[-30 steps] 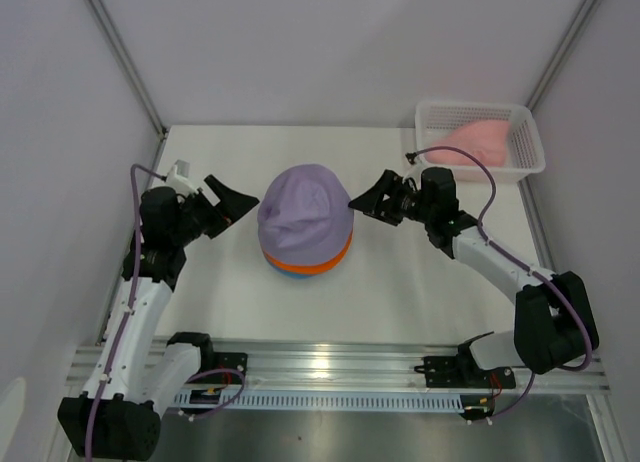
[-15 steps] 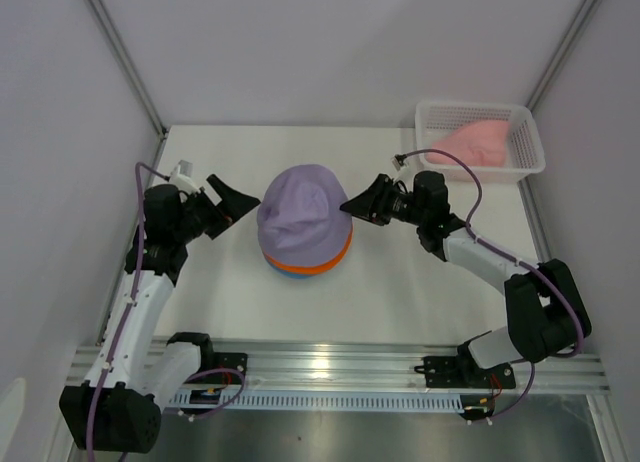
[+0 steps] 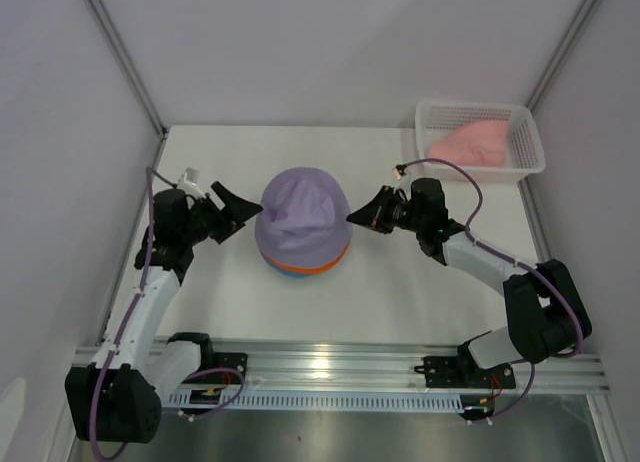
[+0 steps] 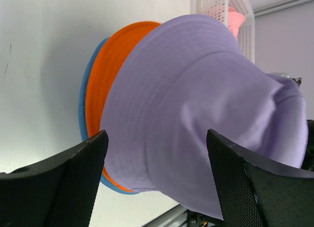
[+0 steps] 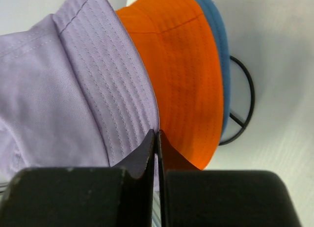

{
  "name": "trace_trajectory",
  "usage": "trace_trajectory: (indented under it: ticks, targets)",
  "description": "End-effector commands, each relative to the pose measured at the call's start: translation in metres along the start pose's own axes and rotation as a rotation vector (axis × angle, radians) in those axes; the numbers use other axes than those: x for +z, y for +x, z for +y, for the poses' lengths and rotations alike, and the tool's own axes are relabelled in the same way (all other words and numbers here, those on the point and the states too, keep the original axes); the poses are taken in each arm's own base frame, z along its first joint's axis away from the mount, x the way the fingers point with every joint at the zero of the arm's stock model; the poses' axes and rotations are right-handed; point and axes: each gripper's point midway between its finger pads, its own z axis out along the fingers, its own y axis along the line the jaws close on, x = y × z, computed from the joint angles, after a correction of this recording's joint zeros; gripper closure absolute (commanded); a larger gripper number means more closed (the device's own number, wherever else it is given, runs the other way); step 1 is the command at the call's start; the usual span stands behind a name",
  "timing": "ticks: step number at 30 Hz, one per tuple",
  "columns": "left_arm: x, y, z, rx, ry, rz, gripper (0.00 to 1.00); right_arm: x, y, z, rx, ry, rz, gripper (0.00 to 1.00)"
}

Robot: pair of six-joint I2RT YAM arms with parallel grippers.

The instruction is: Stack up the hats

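The lavender hat (image 3: 303, 220) sits on top of the orange hat (image 3: 322, 266) and the blue hat (image 3: 280, 272) in one stack at the table's middle. The pink hat (image 3: 472, 142) lies in the white mesh basket (image 3: 480, 108) at the back right. My right gripper (image 3: 352, 218) is shut on the right edge of the lavender hat's brim (image 5: 122, 104), just above the orange brim (image 5: 181, 79) and the blue brim (image 5: 218, 40). My left gripper (image 3: 238, 207) is open at the stack's left side, its fingers (image 4: 73, 183) spread wide in front of the lavender crown (image 4: 196, 99).
A black wire stand (image 5: 248, 94) shows under the blue hat. The table's near edge carries a metal rail (image 3: 330, 367) and both arm bases. Grey walls close in the left, back and right.
My right gripper has moved left and down with the lavender brim, which now lies lower over the orange hat. My left gripper has shifted slightly nearer the stack.
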Motion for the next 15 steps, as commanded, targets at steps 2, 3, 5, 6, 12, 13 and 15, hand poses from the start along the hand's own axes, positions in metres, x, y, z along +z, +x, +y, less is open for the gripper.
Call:
trace_trajectory:
  ticks: [2,3,5,6,12,13,15]
  targets:
    - [0.012,-0.001,0.009,-0.030,0.016,-0.014,0.20,-0.003,0.005,-0.018,-0.028,0.061,-0.025,1.00]
    - [0.014,0.001,0.013,-0.033,0.013,-0.009,0.21,-0.003,0.007,-0.021,-0.025,0.067,-0.022,1.00]
    - [0.017,0.002,0.013,-0.031,0.037,-0.013,0.26,-0.002,0.010,-0.024,-0.024,0.066,-0.015,1.00]
    - [0.018,0.002,0.011,-0.031,0.049,-0.015,0.27,-0.001,0.011,-0.025,-0.022,0.068,-0.014,1.00]
    - [0.024,0.007,0.010,-0.048,0.095,0.006,0.40,0.004,0.013,-0.020,-0.033,0.054,-0.006,1.00]
    - [0.026,0.007,0.012,-0.051,0.089,0.011,0.41,0.004,0.013,-0.020,-0.033,0.055,-0.005,1.00]
    - [0.028,0.009,0.016,-0.060,0.076,0.017,0.41,0.006,0.015,-0.024,-0.027,0.062,0.002,1.00]
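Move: About 13 cm to the right of the left hand and roughly level with it in both reach and height lies the middle of the purple hat; its left brim is just below the open fingers. From the right hand, already pinching the right brim, that middle is some 11 cm left, level in reach and 3 cm higher. Nested beneath, about 2 cm and 4 cm lower than the purple hat, are the orange and blue hats, 1 cm and 2 cm nearer the bases. Sinking about 3 cm beside the purple hat's left brim, the left hand then eases about 1 cm forward and 1 cm right, in towards the hat, its wide-open fingers closing part way around the brim but not shut. The right hand keeps its pinch on the right brim, draws it down some 2 cm and then holds nearly still. ##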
